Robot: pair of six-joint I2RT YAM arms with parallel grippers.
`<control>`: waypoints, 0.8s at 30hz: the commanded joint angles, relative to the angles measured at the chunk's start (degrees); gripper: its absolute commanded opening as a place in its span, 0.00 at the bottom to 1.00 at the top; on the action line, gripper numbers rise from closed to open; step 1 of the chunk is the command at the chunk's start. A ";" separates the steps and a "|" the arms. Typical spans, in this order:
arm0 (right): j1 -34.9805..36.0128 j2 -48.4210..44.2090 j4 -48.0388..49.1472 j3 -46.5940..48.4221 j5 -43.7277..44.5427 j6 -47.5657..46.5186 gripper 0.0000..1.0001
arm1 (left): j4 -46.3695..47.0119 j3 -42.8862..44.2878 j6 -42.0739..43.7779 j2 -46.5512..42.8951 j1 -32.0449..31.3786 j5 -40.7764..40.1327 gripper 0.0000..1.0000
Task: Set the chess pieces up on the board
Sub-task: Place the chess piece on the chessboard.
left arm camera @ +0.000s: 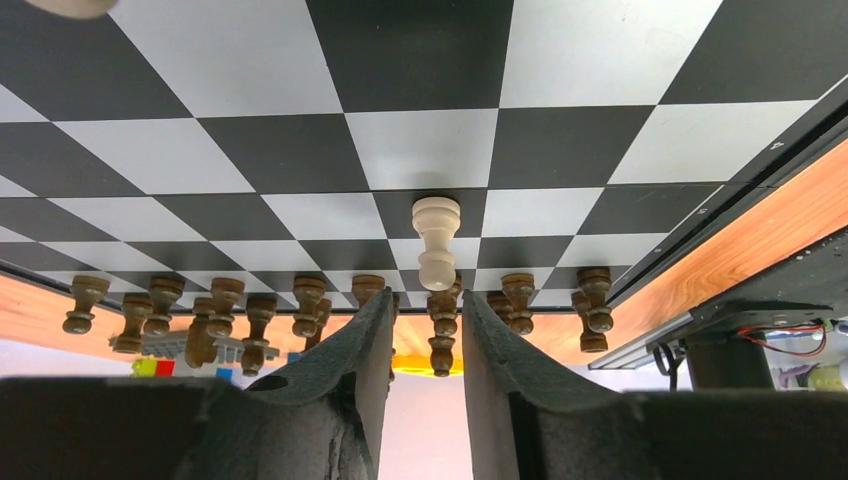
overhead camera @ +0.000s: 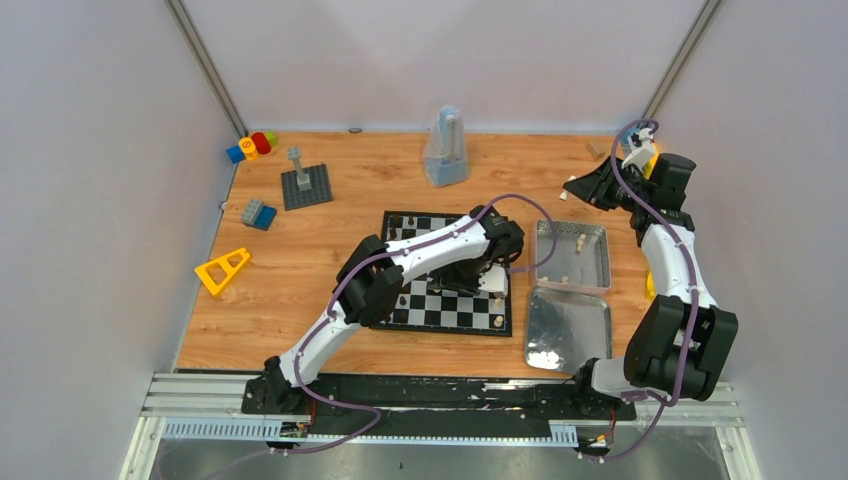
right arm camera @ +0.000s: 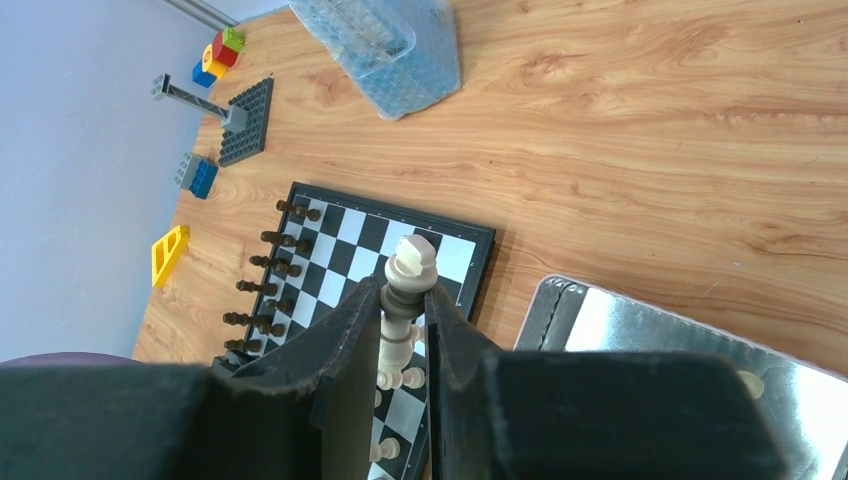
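The board (overhead camera: 440, 305) lies mid-table under my left arm. My left gripper (left arm camera: 427, 310) hangs low over it, near its middle, fingers apart with nothing between them. A cream pawn (left arm camera: 436, 240) stands on a square just beyond the fingertips, free of them. Behind it runs a row of dark chess pieces (left arm camera: 300, 305) along the board's edge. My right gripper (right arm camera: 405, 295) is raised at the back right (overhead camera: 578, 187), shut on a tall cream chess piece (right arm camera: 410, 265). Below it I see the board (right arm camera: 350, 235) with dark pieces (right arm camera: 265, 265) and some cream ones (right arm camera: 400, 378).
Two silver trays (overhead camera: 572, 224) (overhead camera: 570, 325) sit right of the board, the far one holding a few cream pieces. A clear plastic bag (overhead camera: 445, 150) stands behind the board. A grey studded baseplate (overhead camera: 305, 185), coloured blocks (overhead camera: 252, 145) and a yellow triangle (overhead camera: 223, 270) lie at the left.
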 commanded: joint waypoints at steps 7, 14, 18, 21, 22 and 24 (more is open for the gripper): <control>-0.24 -2.65 1.67 0.82 -2.29 -2.82 0.00 | -5.77 2.12 1.05 -5.06 -0.62 0.70 0.59; 2.19 -5.11 0.79 -1.38 -5.03 -11.64 0.00 | 1.82 0.63 1.95 -16.78 3.93 11.45 0.73; 7.15 -6.49 2.25 -3.03 -3.31 -16.84 0.00 | 7.63 -0.71 0.07 -22.81 9.87 21.81 0.73; 10.46 -5.49 4.88 -3.67 -3.14 -17.40 0.00 | 12.22 -2.00 -3.50 -26.06 16.24 31.65 0.73; 11.90 -5.20 6.05 -3.90 -3.00 -19.25 0.00 | 14.82 -2.42 -4.44 -27.36 17.55 33.31 0.74; 15.14 -4.72 8.02 -4.52 -2.35 -21.51 0.00 | 18.29 -3.17 -7.19 -28.88 21.37 38.19 0.74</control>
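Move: The white chess piece just set down stands right between the left gripper's parted fingers, its middle about 2 cm below. The nearest dark pawn is about 6 cm to the left of it, and the nearest white pawn some 8 cm to its right and 2 cm farther out. From the right gripper, already holding another white piece, the board's far right corner lies about 12 cm left, 1 cm ahead and 18 cm below; the piece tray is some 7 cm back, directly in line. Spread the left fingers wide around the standing white piece, then lift the gripper clear, slowly at first and then fast, about 15 cm up, swinging its fingertips roughly 40 degrees to the right. As it clears, carry the right gripper's piece some 7 cm left and a little back towards the board, turning counter-clockwise and keeping the fingers shut on it. ##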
